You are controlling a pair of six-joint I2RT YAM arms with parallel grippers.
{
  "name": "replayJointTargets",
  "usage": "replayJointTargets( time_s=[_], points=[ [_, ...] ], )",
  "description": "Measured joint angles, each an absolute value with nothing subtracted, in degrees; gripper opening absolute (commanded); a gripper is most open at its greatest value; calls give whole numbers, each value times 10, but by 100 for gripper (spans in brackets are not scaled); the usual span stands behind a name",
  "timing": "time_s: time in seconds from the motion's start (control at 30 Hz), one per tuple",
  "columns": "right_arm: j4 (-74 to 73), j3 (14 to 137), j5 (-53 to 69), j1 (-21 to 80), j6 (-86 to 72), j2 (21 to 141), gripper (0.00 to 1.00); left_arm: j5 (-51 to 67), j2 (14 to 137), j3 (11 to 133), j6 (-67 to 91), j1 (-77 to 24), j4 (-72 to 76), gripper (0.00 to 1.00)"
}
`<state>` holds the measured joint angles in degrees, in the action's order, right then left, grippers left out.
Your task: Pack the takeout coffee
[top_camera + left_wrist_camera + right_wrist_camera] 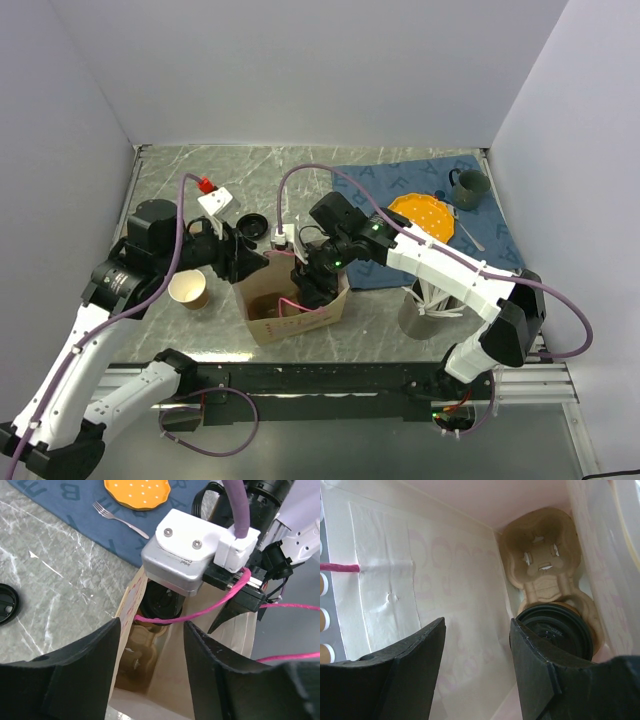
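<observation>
A brown paper bag [290, 322] stands open at the table's middle. In the right wrist view the takeout coffee [561, 630], a brown cup under a black lid, sits in a moulded cup carrier [542, 545] on the bag's floor. My right gripper [477, 625] is down inside the bag, open, with nothing between its fingers; the lid lies just beyond its right finger. My left gripper [154, 626] is open at the bag's back-left rim [125, 630], one finger outside the wall and one inside. From above, the right gripper [310, 285] hides the cup.
An open brown cup [190, 290] with a cream inside stands left of the bag. A loose black lid [250, 224] lies behind it. On the blue cloth [400, 195] are an orange plate [425, 216], a fork [117, 519] and a dark mug [468, 188]. A metal holder [430, 308] stands right.
</observation>
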<state>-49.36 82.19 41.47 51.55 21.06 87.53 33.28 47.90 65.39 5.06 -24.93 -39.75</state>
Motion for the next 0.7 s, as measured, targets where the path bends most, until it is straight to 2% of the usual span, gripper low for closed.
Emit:
replayJointTargets(
  time_s=[0.33, 0.6, 0.7],
  points=[
    [-493, 822, 416, 515, 210, 875, 62, 347, 491, 643, 34, -249, -371, 42],
    [-494, 822, 416, 513, 208, 875, 63, 351, 495, 632, 38, -249, -345, 1],
    [-493, 822, 416, 510, 206, 875, 63, 347, 502, 632, 37, -249, -341, 1]
  ],
)
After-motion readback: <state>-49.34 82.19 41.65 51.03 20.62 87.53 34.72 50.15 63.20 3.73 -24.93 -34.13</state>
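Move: The pink bag handle's near stretch, at the bag's far rim, sits about 2 cm ahead of the left hand, 2 cm to its right and 1 cm below. From the same hand, the spare black lid lies some 21 cm ahead and 6 cm left, the open paper cup 1 cm ahead and 17 cm left, both over 20 cm down. From the right hand, that handle stretch is roughly 6 cm ahead, 10 cm left and 9 cm above. The pink handle, strung from the bag's far rim to the right gripper's housing, is pinched where it leaves the rim: the left hand eases about 2 cm forward and to its right, sinking slightly, while its half-open fingers shut around the cord. The right hand keeps still inside the bag, fingers open, the cord still caught on its housing. ##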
